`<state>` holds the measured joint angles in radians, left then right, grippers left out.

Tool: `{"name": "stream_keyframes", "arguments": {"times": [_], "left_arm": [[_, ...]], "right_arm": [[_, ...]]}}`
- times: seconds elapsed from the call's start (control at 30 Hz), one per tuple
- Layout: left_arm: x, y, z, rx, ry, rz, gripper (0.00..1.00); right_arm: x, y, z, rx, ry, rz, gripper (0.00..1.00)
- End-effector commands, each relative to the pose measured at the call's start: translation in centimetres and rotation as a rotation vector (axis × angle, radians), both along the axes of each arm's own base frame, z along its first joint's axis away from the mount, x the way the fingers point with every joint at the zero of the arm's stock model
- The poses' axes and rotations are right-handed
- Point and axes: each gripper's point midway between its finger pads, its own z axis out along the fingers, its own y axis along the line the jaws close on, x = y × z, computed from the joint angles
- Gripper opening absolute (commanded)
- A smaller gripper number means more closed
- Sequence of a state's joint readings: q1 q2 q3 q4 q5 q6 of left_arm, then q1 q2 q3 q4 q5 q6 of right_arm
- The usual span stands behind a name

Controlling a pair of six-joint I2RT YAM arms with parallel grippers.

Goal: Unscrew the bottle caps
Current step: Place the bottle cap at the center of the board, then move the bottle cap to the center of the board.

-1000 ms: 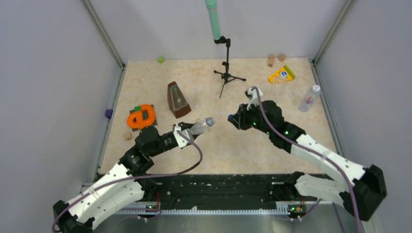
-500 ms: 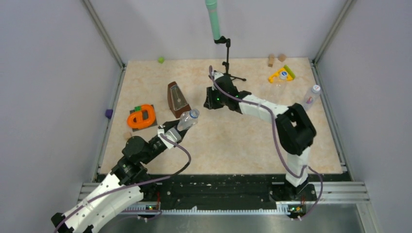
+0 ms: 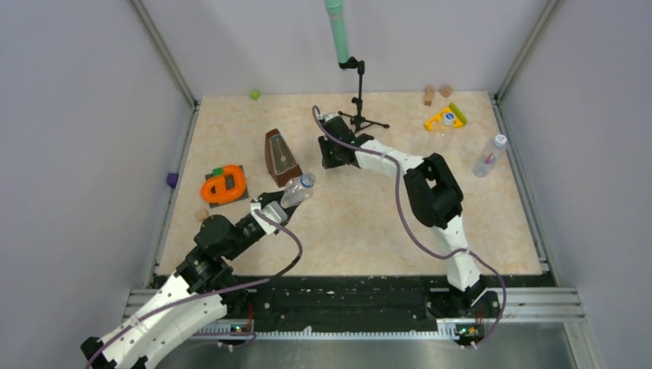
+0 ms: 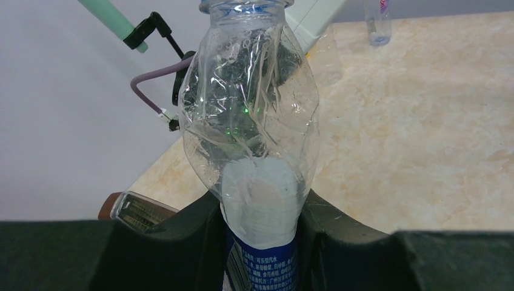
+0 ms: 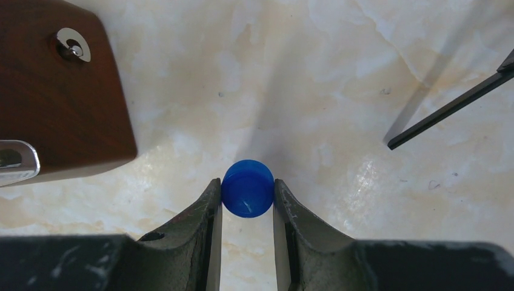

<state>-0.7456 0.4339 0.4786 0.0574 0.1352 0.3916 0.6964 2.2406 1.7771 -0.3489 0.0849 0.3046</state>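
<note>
My left gripper (image 3: 275,207) is shut on the body of a clear bottle (image 3: 298,188) with a blue-and-white label (image 4: 260,260). The bottle tilts up and away from me, and its mouth (image 4: 245,5) has no cap on it. My right gripper (image 5: 246,195) is shut on a dark blue cap (image 5: 246,188) just above the tabletop, right of the metronome. From above, this gripper (image 3: 329,160) hides the cap. A second bottle (image 3: 487,157) with a white cap (image 3: 500,140) stands at the right edge. A white cap (image 3: 448,118) shows by the yellow piece.
A brown metronome (image 3: 281,157) stands just left of the right gripper, its wooden side (image 5: 60,91) close by. A tripod stand (image 3: 360,115) has a leg (image 5: 448,112) near. An orange object (image 3: 224,186), a yellow piece (image 3: 455,117) and wooden blocks (image 3: 437,93) lie further off.
The right arm swung from mid-table a little way left, beside the metronome, lowering the blue cap. The left gripper drew the bottle back to the left, then held still.
</note>
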Motion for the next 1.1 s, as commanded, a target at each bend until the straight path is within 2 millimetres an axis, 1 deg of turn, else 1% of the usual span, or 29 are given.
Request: {"name": "stream_keyframes", "arguments": {"times": [0.0,0.1,0.2,0.4,0.53,0.63,0.77,0.9,1.03,1.07], "left_arm": [[0.2,0.4,2.1,-0.059,-0.028,0.022,0.0],[0.3,0.3,2.1,-0.055,-0.023,0.025,0.0],[0.4,0.4,2.0,-0.051,-0.021,0.028,0.0],[0.2,0.4,2.7,-0.072,-0.044,0.023,0.0],[-0.1,0.7,3.4,-0.096,-0.067,0.023,0.0],[-0.1,0.9,3.6,-0.101,-0.074,0.034,0.0],[-0.1,0.9,3.8,-0.103,-0.076,0.031,0.0],[-0.5,1.1,4.6,-0.106,-0.086,0.025,0.0],[-1.1,1.7,5.7,-0.107,-0.114,0.028,0.0],[-1.1,1.9,5.9,-0.105,-0.121,0.033,0.0]], "right_arm": [[0.4,0.5,1.0,-0.033,-0.044,0.022,0.03],[-0.8,0.9,0.1,-0.036,-0.01,0.054,0.03],[-2.7,1.1,-0.9,-0.049,0.018,0.091,0.04],[-6.3,1.9,-1.5,0.006,0.055,0.138,0.05],[-9.7,3.2,-2.3,0.013,0.107,0.219,0.07],[-11.5,3.9,-2.8,-0.004,0.107,0.243,0.08],[-13.5,5.2,-2.5,0.033,0.122,0.277,0.1],[-15.4,5.9,-2.3,0.042,0.132,0.313,0.14],[-16.8,6.1,-1.9,0.077,0.142,0.35,0.21],[-17.0,6.0,-1.7,0.077,0.144,0.355,0.25]]}}
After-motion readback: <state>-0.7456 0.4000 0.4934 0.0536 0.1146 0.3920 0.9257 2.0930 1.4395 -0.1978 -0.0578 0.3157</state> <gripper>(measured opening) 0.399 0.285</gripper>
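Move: The blue cap is already pinched in the right fingers. The bare board it is being taken over lies roughly 15 cm back, 6 cm to the left and 4 cm below. The metronome stands about level, 12 cm left; the tripod's middle is some 13 cm ahead and 9 cm right; the held bottle is 22 cm back, 9 cm left and well above. From the left hand, that board spot is about 9 cm ahead, 5 cm right and far below. The blue cap, kept pinched between the right fingertips, is first lowered about 3 cm while starting back, then carried low and level over the board, back towards the robot and somewhat left, about 15 cm in all. It goes away from the tripod and past the metronome's right side, the hand turning nearly 20 degrees counter-clockwise. Whether the cap touches the board can't be seen. ##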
